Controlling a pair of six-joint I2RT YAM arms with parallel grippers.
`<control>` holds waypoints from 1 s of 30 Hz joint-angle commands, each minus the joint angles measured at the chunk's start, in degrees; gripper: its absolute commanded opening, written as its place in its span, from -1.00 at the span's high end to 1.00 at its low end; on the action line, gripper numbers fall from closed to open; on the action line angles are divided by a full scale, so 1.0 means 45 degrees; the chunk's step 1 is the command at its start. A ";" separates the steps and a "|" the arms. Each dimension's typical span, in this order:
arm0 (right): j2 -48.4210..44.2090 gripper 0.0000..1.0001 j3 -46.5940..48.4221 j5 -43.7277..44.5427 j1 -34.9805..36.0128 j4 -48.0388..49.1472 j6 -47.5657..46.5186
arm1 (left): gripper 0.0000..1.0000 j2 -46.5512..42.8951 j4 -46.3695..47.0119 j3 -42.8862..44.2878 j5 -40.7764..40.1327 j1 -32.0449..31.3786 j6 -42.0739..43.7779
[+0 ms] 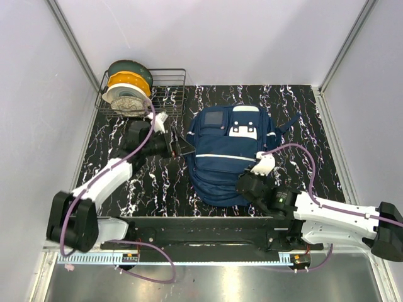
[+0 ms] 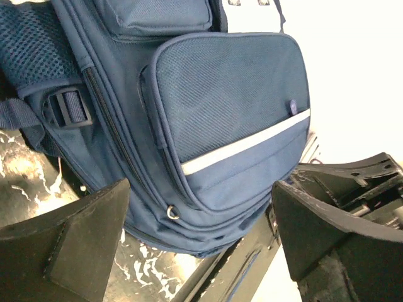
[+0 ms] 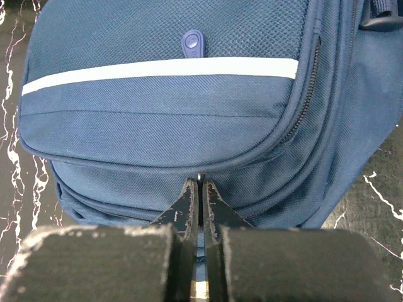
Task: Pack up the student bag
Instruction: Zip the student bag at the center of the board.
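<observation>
The student bag (image 1: 225,154), a navy backpack with a white stripe, lies flat in the middle of the black marbled table. My left gripper (image 1: 186,146) stands open at the bag's left side, apart from it. In the left wrist view its wide-spread gripper (image 2: 200,195) frames the bag (image 2: 214,107) and a small metal ring (image 2: 172,212) on a zip line. My right gripper (image 1: 247,184) is at the bag's near end. In the right wrist view that gripper (image 3: 201,182) is shut on a zip pull (image 3: 200,177) below the front pocket of the bag (image 3: 164,126).
A wire basket (image 1: 169,94) stands at the back left with plates and bowls in it. A black rail (image 1: 201,229) runs along the table's near edge. Pale walls enclose the left, back and right.
</observation>
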 commanded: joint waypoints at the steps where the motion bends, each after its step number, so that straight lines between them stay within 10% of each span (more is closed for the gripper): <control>1: 0.0150 1.00 0.0425 -0.0610 -0.0153 0.1252 -0.0650 | -0.98 -0.2350 0.1192 -0.2078 -0.1742 -0.0140 -0.1796; 7: -0.0025 1.00 0.0367 -0.0864 -0.0232 0.1584 -0.0904 | -0.98 -0.3839 0.3083 -0.4231 -0.3890 -0.1388 -0.4336; 22: -0.0376 1.00 0.0171 -0.1567 -0.0251 0.2073 -0.1431 | -0.98 0.0516 0.9434 -0.3688 -0.4576 -0.3402 -0.7542; 25: -0.0611 1.00 -0.0004 -0.1568 -0.0251 0.2034 -0.1471 | -0.59 0.0790 0.9631 -0.3591 -0.4460 -0.3402 -0.7465; 30: -0.0787 1.00 -0.0141 -0.1490 -0.0232 0.1937 -0.1626 | 0.84 0.0791 0.8386 -0.2851 -0.4264 -0.3110 -0.6666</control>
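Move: The gold zip ring on the left side of the student bag is about 4 cm back, 2 cm to the right and some 7 cm below my left fingers. The left end of the white stripe is level ahead, 2 cm to the right and equally low. My right gripper, already shut on the bag's near zip area, is around 16 cm right and 7 cm back; from it the ring lies some 16 cm left and 3 cm ahead, slightly lower. I swing my open left hand back about 5 cm, then sweep it right and down some 6 cm each way, easing a little forward to the ring and its piping, the wrist turning some 20 degrees. There I begin closing, bringing the fingertips together on the seam at the ring. My right hand stays shut on the zip area, drifting only a centimetre or so left and up. ##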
